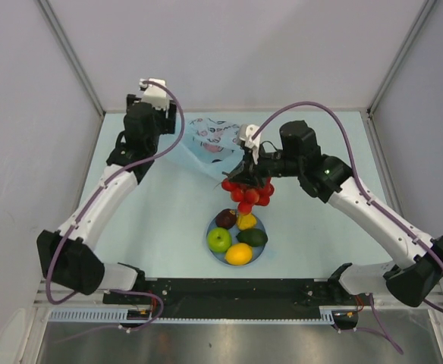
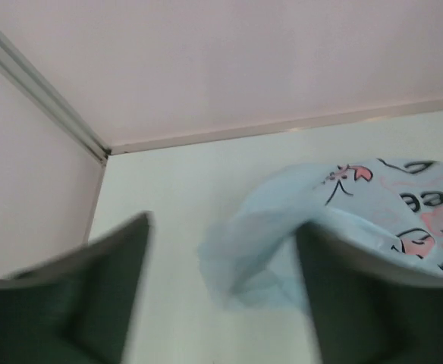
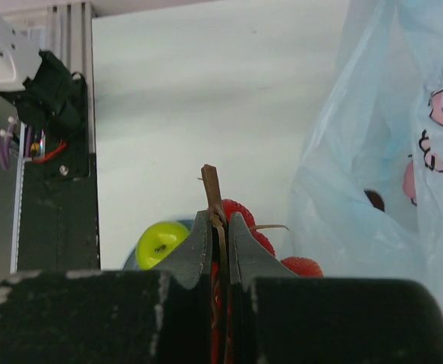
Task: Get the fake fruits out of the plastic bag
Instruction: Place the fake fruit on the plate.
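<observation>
The plastic bag (image 1: 210, 144) lies crumpled at the back of the table. My left gripper (image 1: 167, 129) is open at its left edge; in the left wrist view (image 2: 225, 227) a fold of the bag (image 2: 282, 227) lies between the spread fingers, next to the right one. My right gripper (image 1: 246, 168) is shut on the brown stem of the bunch of red grapes (image 1: 248, 193) and holds it in the air between bag and plate. The right wrist view shows the stem pinched (image 3: 219, 220), grapes (image 3: 240, 212) below and the bag (image 3: 381, 189) to the right.
A round light-blue plate (image 1: 215, 256) near the front middle holds the green apple (image 1: 219, 240), dark red-purple fruit (image 1: 225, 219), yellow pear (image 1: 246, 221), dark green oval fruit (image 1: 253, 237) and lemon (image 1: 239, 254). Walls close the back and sides.
</observation>
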Controlling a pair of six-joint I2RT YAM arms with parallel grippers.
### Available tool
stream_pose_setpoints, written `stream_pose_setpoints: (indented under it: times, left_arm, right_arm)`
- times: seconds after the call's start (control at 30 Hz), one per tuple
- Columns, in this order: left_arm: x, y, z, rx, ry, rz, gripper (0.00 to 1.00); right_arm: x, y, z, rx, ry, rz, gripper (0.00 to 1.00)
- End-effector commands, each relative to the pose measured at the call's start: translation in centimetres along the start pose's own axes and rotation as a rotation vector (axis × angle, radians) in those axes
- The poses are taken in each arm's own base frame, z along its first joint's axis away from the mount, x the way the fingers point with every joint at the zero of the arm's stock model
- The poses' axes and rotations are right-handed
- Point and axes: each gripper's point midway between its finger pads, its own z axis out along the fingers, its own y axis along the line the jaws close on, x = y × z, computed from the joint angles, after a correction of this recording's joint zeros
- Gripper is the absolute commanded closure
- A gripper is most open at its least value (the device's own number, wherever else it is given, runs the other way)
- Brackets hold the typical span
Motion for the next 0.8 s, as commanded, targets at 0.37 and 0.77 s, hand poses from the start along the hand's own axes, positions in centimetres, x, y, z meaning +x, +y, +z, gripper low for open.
stream_pose_setpoints:
  times: [0.37,0.77]
  left_arm:
    - [-4.5,4.1,-12.6,0.182,-0.014,0.367,0.00]
    - [0.3,8.5,-16.2,0.104,0.056,0.294,0.00]
  right_arm:
    - [3.7,6.7,-2.7,-0.195,-0.023,-0.033,1.00]
    - [5.7,7.0,0.5,-0.187,0.000,-0.045,1.00]
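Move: I hold the bunch of red fruit by its stem in my right hand. The plate's middle is some 25 cm below that hand, about 5 cm back and 3 cm to its left. On it, the green apple lies roughly 5 cm back and 8 cm left of my right hand, the pear straight below, 1 cm right, and the mango 11 cm back, 1 cm left. From my left hand, the plate is about 27 cm back and 28 cm right; the bag's middle is 5 cm ahead and 16 cm right. With my right fingers still shut on the stem, I bring the hanging bunch back about 9 cm and down 6 or 7 cm over the plate, swinging the wrist some 10 degrees counter-clockwise and easing to a stop. Meanwhile my left fingers spread fully, clear of the bag, and that hand draws back some 15 cm, rising before it dips slightly, drifting left and rolling its left side up. ##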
